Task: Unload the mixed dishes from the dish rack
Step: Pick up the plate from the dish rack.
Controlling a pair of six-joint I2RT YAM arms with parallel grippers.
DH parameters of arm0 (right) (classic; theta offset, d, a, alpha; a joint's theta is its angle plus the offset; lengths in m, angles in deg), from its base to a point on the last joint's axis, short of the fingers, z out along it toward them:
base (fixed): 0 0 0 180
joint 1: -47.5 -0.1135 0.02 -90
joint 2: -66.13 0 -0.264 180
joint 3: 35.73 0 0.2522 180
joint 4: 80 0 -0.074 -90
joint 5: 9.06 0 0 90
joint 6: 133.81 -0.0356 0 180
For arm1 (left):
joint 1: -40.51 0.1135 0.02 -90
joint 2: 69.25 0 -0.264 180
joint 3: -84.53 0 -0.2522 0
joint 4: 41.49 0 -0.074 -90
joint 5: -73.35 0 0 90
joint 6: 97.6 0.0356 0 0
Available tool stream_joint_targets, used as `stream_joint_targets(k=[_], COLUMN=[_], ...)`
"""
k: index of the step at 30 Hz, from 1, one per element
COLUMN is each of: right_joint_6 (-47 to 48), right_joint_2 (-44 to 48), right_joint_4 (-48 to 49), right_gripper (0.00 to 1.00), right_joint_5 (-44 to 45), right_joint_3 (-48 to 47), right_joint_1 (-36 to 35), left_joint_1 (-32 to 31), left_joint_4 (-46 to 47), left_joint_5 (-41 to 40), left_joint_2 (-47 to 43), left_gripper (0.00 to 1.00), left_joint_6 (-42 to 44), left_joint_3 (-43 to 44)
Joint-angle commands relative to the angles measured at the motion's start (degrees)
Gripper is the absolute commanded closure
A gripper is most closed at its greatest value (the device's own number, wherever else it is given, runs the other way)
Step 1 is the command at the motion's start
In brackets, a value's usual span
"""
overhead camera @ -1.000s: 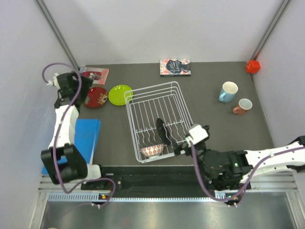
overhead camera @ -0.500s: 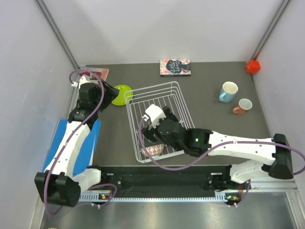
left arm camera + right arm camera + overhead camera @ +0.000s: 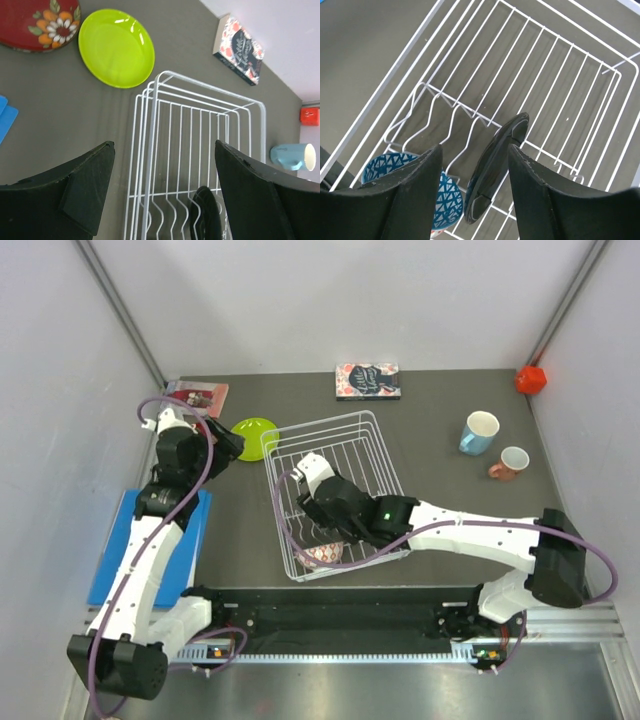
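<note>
The white wire dish rack (image 3: 375, 445) stands mid-table. Inside it, the black plate (image 3: 497, 165) stands on edge in the wire slots, with the small patterned bowl (image 3: 440, 197) beside it at the near corner (image 3: 320, 556). My right gripper (image 3: 475, 150) hangs over the rack (image 3: 360, 117), open, one finger on each side of the black plate and a gap still showing. My left gripper (image 3: 163, 150) is open and empty above the table left of the rack. The lime-green plate (image 3: 116, 47) and the red floral plate (image 3: 37, 22) lie on the table to the left.
A light-blue mug (image 3: 479, 430) and a salmon-pink mug (image 3: 511, 462) stand at the right. A floral book (image 3: 368, 380) lies at the back, a red cube (image 3: 530, 379) in the far right corner. A blue book (image 3: 150, 540) lies under the left arm.
My right arm swung from the front right over the rack, and its jaws narrowed around the black plate. My left arm moved from the red plate toward the rack.
</note>
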Motion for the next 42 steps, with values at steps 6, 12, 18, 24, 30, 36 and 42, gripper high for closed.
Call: stream_joint_targets(k=[6,12,18,24,30,36,42], right_joint_6=[-6.04,-7.71,-8.41,-8.42,-7.72,-6.13,-5.17], right_joint_2=[-1.09,-2.41,-3.82,-3.91,-1.27,1.98,5.66], right_joint_4=[2.16,2.50,2.42,1.98,-0.04,-2.50,-5.05], right_gripper=[0.46,0.47,0.52,0.80,1.00,1.00,1.00], right_joint_5=[-2.14,-2.05,-2.05,-1.26,1.55,4.72,6.83], right_joint_3=[2.51,4.10,5.06,5.59,4.89,3.22,0.59], right_joint_1=[2.24,2.33,2.42,2.42,2.15,1.80,1.10], left_joint_1=[-0.11,-0.20,-0.20,-0.20,-0.20,-0.20,-0.29], left_joint_4=[1.46,1.72,2.25,2.43,2.87,3.66,4.54], left_joint_5=[1.47,1.55,2.17,2.43,2.96,4.44,7.79], left_joint_2=[0.04,0.65,0.92,0.92,1.09,1.97,4.60], left_gripper=[0.15,0.15,0.16,0.16,0.17,0.18,0.20], left_joint_6=[-0.06,0.20,0.20,0.38,0.29,0.11,0.99], left_joint_3=[-3.41,-4.02,-4.99,-5.34,-5.61,-5.69,-5.08])
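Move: The black plate stands on edge in the rack, its middle roughly 2 cm ahead of the right hand, 3 cm to its right and 11 cm below. The patterned bowl lies some 6 cm back, 1 cm left and 13 cm down; the rack's left rail runs about 8 cm to the left, level fore and aft, 8 cm below. From the left hand, the plate is some 9 cm back, 21 cm right and 18 cm below. The right hand sinks about 6.5 cm, pinches the plate's rim, then rises 3 cm; the left lowers about 5 cm. ##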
